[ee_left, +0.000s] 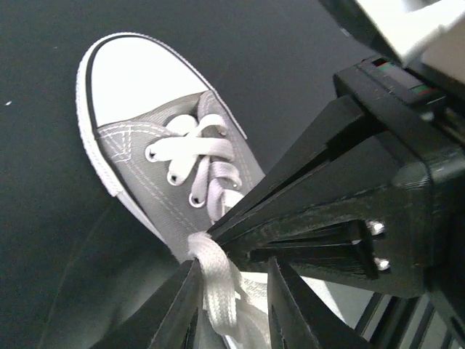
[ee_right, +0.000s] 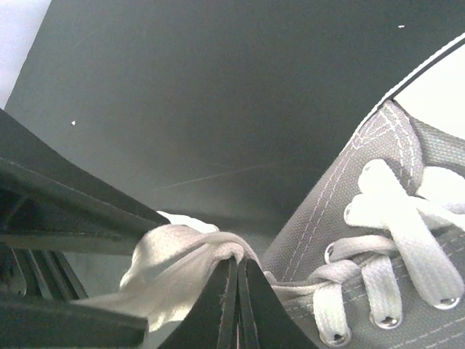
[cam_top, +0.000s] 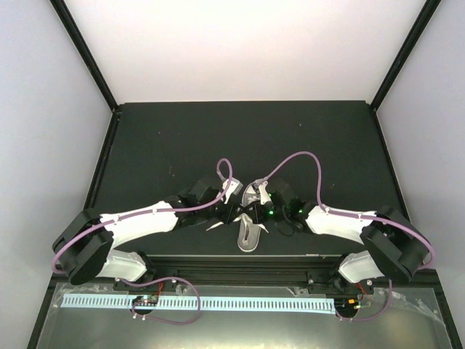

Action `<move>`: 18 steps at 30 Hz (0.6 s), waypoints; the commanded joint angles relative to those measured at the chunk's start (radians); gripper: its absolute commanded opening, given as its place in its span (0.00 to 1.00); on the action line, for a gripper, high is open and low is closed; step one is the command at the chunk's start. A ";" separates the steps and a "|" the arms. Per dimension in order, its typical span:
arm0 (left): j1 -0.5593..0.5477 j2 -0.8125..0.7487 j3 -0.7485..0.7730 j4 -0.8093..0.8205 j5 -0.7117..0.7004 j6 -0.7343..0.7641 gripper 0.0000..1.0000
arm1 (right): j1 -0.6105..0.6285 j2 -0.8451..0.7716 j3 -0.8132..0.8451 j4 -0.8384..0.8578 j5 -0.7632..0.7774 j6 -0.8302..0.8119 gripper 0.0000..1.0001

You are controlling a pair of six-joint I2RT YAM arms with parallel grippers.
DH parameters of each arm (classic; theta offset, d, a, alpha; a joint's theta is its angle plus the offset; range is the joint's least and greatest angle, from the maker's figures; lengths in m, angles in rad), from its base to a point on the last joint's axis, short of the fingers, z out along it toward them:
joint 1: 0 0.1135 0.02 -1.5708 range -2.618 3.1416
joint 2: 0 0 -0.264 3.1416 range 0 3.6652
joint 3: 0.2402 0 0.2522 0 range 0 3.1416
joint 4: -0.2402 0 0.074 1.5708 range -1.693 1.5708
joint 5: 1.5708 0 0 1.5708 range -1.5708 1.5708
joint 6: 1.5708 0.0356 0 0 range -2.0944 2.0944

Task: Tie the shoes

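The grey canvas sneaker with white toe cap lies on the black table between both arms, near the front edge. It also shows in the left wrist view and the right wrist view. My right gripper is shut on a bunched white lace just beside the shoe's eyelets. My left gripper is open, with a flat lace strand running between its fingers along the left one. The right gripper's black fingers cross right in front of the left jaws. In the top view both grippers meet over the shoe.
The black table is bounded by white walls behind and at both sides. Purple cables arc above both wrists. The two grippers are very close to each other. A loose lace end lies left of the shoe.
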 commanded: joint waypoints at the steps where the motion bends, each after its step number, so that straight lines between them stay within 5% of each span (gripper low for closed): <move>1: -0.007 -0.007 -0.002 -0.033 -0.050 -0.005 0.22 | 0.005 -0.008 -0.011 0.019 0.018 -0.004 0.01; 6: -0.011 -0.010 -0.022 -0.013 -0.059 0.001 0.08 | 0.004 -0.018 -0.015 0.018 -0.011 -0.019 0.02; 18: -0.029 -0.025 -0.055 0.032 -0.132 -0.014 0.02 | 0.009 -0.041 -0.040 0.015 -0.037 -0.035 0.02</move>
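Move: The white lace bundle held out by the right fingers lies almost between the left hand's open fingers, about 1 cm to its left and 2 cm below. The right fingertips are some 2 cm ahead and 2 cm to the right of the left hand; the shoe's toe cap lies about 9 cm ahead, 4 cm right, 6 cm below, its heel opening 10 cm back, 3 cm right. From the right hand, the bundle is about 2 cm back and 3 cm left. The lace bundle is pinched by the left fingers, which close from about a quarter open to shut as the left hand sinks some 2 cm and draws about 1.5 cm to the left, away from the right fingertips. The right hand keeps its shut grip on the lace and stays almost in place. ##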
